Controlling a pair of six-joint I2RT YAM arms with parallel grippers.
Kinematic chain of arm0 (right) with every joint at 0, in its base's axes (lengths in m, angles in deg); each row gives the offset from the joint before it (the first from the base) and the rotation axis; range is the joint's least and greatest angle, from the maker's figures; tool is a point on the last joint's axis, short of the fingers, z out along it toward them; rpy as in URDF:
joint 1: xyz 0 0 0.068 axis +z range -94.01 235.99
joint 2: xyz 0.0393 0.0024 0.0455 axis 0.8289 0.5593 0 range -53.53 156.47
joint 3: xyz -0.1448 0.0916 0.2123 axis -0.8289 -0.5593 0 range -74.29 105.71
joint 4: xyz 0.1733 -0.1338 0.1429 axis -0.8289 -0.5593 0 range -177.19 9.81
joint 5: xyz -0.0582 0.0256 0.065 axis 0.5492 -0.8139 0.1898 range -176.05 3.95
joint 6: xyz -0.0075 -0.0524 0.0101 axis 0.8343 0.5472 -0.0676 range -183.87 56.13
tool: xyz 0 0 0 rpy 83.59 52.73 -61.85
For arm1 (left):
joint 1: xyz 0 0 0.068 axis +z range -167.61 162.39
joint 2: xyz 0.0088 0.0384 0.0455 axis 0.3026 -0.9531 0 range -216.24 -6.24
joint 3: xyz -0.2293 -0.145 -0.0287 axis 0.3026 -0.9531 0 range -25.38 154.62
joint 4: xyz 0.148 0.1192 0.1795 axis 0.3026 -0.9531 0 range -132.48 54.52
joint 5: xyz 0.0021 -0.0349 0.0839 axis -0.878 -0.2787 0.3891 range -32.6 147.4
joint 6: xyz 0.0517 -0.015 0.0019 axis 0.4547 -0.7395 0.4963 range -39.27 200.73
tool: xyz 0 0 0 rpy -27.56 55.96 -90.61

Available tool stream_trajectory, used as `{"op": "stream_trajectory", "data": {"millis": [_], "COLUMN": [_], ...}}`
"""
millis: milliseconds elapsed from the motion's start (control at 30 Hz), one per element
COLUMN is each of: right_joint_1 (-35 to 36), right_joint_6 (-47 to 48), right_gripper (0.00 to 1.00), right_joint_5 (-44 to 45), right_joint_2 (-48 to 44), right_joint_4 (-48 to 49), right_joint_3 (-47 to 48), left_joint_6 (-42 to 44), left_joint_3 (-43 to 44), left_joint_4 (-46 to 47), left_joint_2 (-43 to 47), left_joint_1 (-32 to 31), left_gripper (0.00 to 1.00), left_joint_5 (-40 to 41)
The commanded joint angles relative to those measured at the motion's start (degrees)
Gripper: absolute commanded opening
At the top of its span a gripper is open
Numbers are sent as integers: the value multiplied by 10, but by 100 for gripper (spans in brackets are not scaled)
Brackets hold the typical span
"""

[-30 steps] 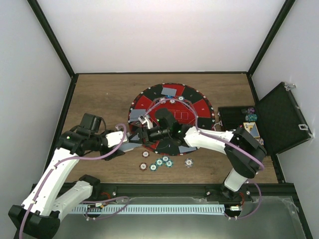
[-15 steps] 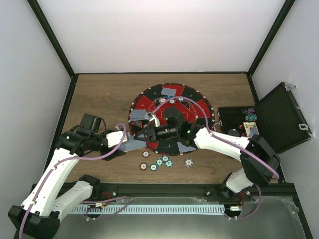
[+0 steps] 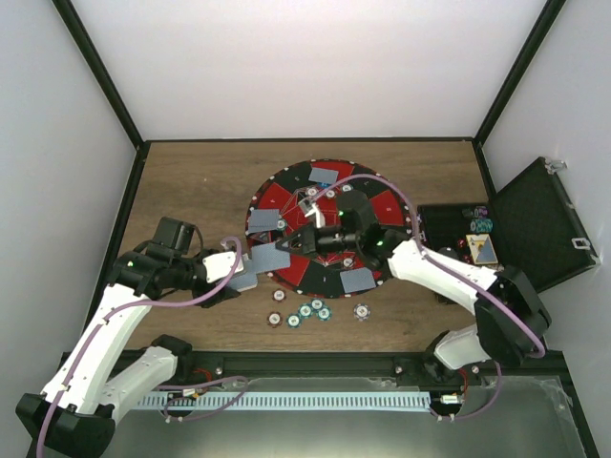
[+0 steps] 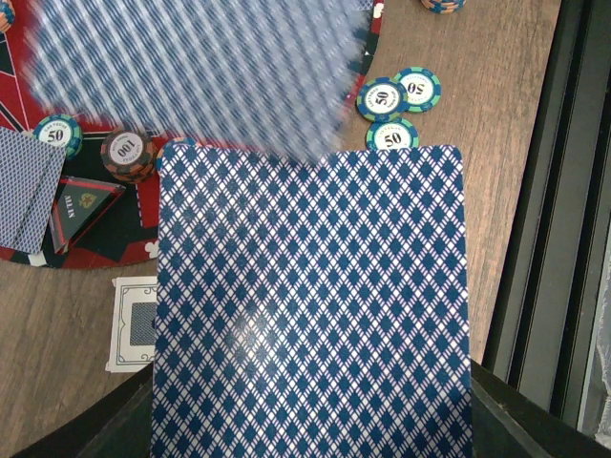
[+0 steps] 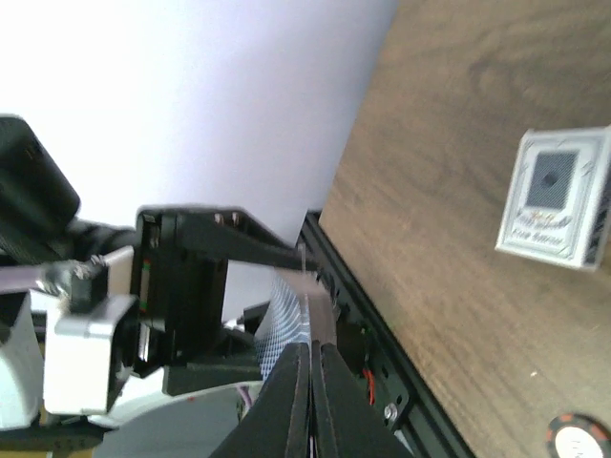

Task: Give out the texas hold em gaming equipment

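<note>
My left gripper (image 3: 237, 274) is shut on a deck of blue-backed playing cards (image 4: 310, 305) at the mat's near-left edge; the deck hides its fingers in the left wrist view. My right gripper (image 5: 310, 355) is shut on a single card (image 3: 275, 258), seen edge-on (image 5: 304, 310) in the right wrist view, held just right of the deck over the mat's rim. That card shows blurred (image 4: 191, 67) above the deck. Several striped chips (image 3: 305, 310) lie on the table in front of the mat. Other cards (image 3: 325, 176) lie face down on the mat.
The round red-and-black mat (image 3: 286, 197) fills the table's middle. The black case (image 3: 539, 224) stands open at the right with chips inside. A white card box (image 4: 134, 324) lies on the wood by the mat; it also shows in the right wrist view (image 5: 558, 196).
My right gripper has shut on a card and drawn it to the right, off the deck and over the mat. The left arm has not moved.
</note>
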Motion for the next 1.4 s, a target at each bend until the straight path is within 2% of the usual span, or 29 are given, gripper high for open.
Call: {"op": "stream_trajectory", "data": {"millis": [0,200,400,533,700,833,1000,1067,1133,1267,1367], "right_joint_1": [-74,-201,-270,-296,-305,-304,-305,-305,-305,-305,-305], "right_joint_6": [23,88,154,160,160,150,158,173,193,230,245], "right_gripper": [1,1,1,1,1,1,1,13,19,48,62], "right_joint_5": [-35,-67,-39,-20,16,46,89,109,130,171,202], "right_joint_2": [-23,65,256,388,507,570,590,585,575,538,490], "right_joint_4": [-31,-72,-140,-168,-202,-201,-201,-212,-235,-277,-287], "right_joint_3": [12,72,245,377,530,598,622,623,628,614,573], "left_joint_6": [3,3,2,-3,-5,-5,-7,-8,-10,-16,-22], "left_joint_3": [0,3,5,7,10,12,14,13,12,11,13], "left_joint_4": [13,10,3,-2,-12,-20,-26,-26,-24,-19,-14], "left_joint_2": [5,4,5,6,7,7,10,10,9,5,4], "left_joint_1": [-1,-1,-1,-1,-1,-1,-1,-1,-1,-1,-1], "left_gripper": [9,9,9,9,9,9,9,9,9,9,9], "left_joint_5": [-10,-11,-8,-8,-3,-1,1,0,-2,-4,-6]}}
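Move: The card already pinched in the right hand is bound for the single card on the far seat, about 38 cm ahead, 9 cm to the hand's right and 22 cm below. On the near side of that card lie three chips: one 5 cm nearer and 7 cm right of it, one 7 cm nearer and 2 cm right, one 6 cm nearer and 3 cm left. From the left hand the far-seat card lies about 43 cm ahead, 24 cm right and 17 cm below. The loose card, still gripped flat by the right fingers, is swept away from the deck, forward and right, then mostly forward and down over the mat to the far seat: some 38 cm forward, 14 cm right and 16 cm down. The wrist swings about 30 degrees clockwise and tips its left side down; at the end the fingers open about halfway above the far-seat card and let go. The left hand holds the deck practically still. ##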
